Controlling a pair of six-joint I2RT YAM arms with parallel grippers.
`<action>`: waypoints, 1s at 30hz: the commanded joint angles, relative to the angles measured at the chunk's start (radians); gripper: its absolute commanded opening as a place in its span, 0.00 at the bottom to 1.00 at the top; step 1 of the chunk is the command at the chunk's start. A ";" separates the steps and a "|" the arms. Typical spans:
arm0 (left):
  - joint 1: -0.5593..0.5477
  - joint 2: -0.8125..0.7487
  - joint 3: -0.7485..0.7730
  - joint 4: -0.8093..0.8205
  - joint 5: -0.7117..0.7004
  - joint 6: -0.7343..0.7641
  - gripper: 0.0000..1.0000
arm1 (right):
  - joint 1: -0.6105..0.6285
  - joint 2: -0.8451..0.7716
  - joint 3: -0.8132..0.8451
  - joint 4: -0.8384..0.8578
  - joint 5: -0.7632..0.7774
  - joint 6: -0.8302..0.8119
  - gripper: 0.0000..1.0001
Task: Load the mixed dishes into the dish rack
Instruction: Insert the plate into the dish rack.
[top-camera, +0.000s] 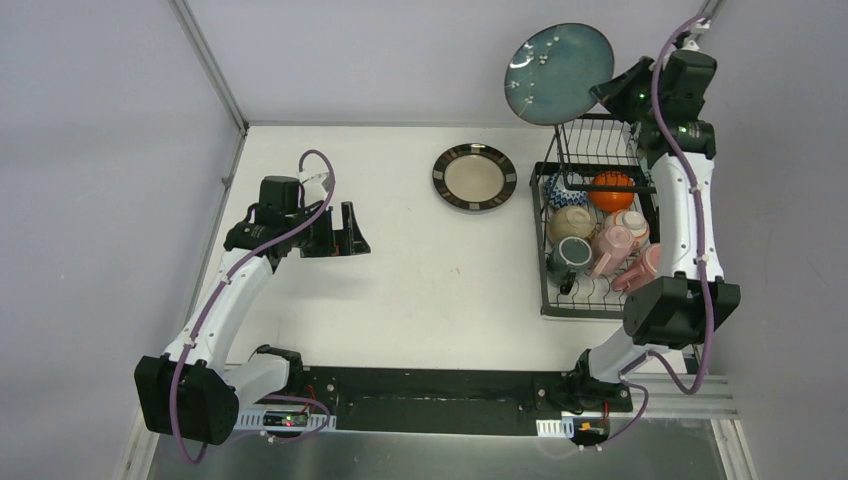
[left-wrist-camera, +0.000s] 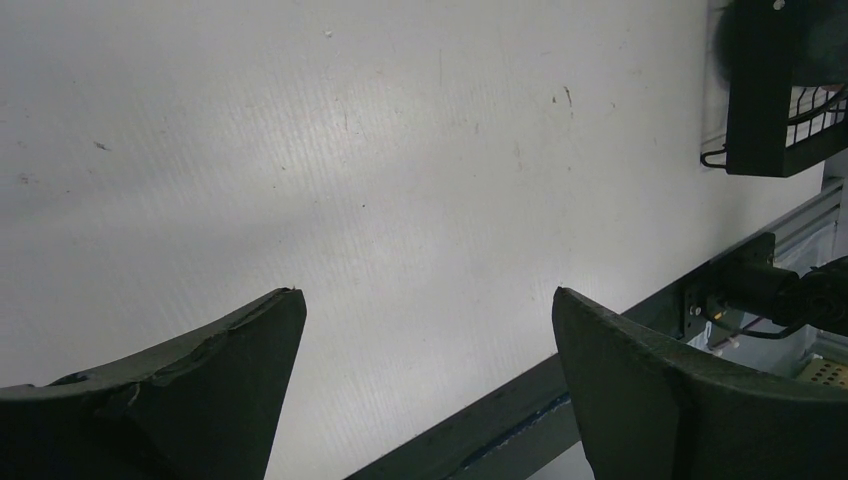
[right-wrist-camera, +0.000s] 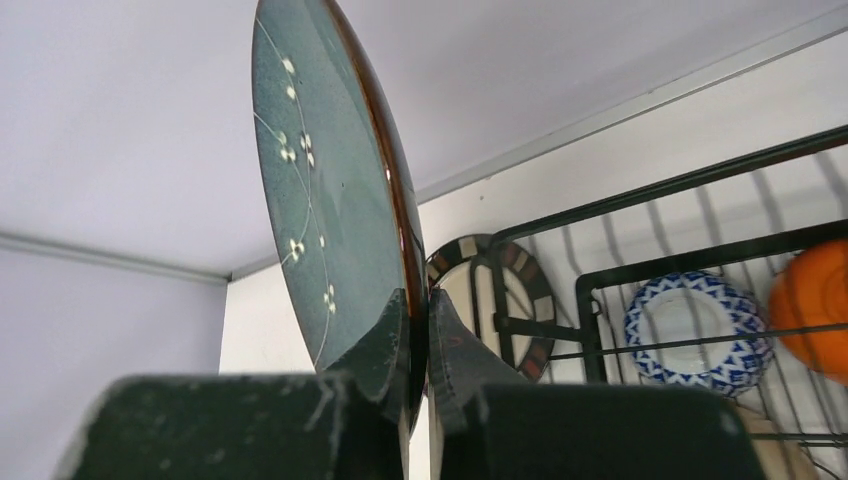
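My right gripper (top-camera: 612, 92) (right-wrist-camera: 418, 298) is shut on the rim of the dark teal speckled plate (top-camera: 558, 73) (right-wrist-camera: 325, 190), held up on edge in the air above the far end of the black wire dish rack (top-camera: 548, 245) (right-wrist-camera: 590, 300). The dark-rimmed beige plate (top-camera: 474, 177) (right-wrist-camera: 470, 290) lies flat on the table left of the rack. Inside the rack sit an orange bowl (top-camera: 611, 190) (right-wrist-camera: 818, 305), a blue-patterned bowl (top-camera: 560, 187) (right-wrist-camera: 695, 330), a beige bowl (top-camera: 571, 221) and pink cups (top-camera: 618, 243). My left gripper (top-camera: 352, 232) (left-wrist-camera: 428, 295) is open over bare table at the left, holding nothing.
The left arm's base rail (top-camera: 430, 398) runs along the near edge and shows in the left wrist view as a dark bar (left-wrist-camera: 480, 430). Grey walls close in at the back and both sides. A corner of the rack (left-wrist-camera: 775, 110) shows far right in the left wrist view.
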 joint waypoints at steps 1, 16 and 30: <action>-0.005 -0.013 -0.003 0.004 -0.015 0.032 0.99 | -0.075 -0.112 0.092 0.159 -0.055 0.096 0.00; -0.005 -0.017 -0.002 0.001 -0.029 0.037 0.99 | -0.227 -0.239 0.047 0.120 0.097 -0.058 0.00; -0.005 -0.015 -0.005 0.000 -0.032 0.037 0.99 | -0.229 -0.327 -0.075 0.168 0.316 -0.327 0.00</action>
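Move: The right hand already grips the blue plate by its rim; the slot meant for it, in the rack's upper tier, lies about 12 cm to the right, 8 cm back and 12 cm below. The green plate stands some 4 cm right of that slot, and the orange bowl sits on the lower tier about 8 cm back, 15 cm right and 30 cm down from the hand. From the idle left hand the slot is roughly 54 cm right, 15 cm ahead and 9 cm up. Keeping its pinch on the blue plate's rim, the right hand sweeps about 13 cm to the right, fast at first and then slower, carrying the plate over the upper tier towards the slot beside the green plate. As it goes it draws back some 8 cm, climbs about 6 cm before starting to dip again, and swings about 20 degrees clockwise while rolling its left side down late in the move. ##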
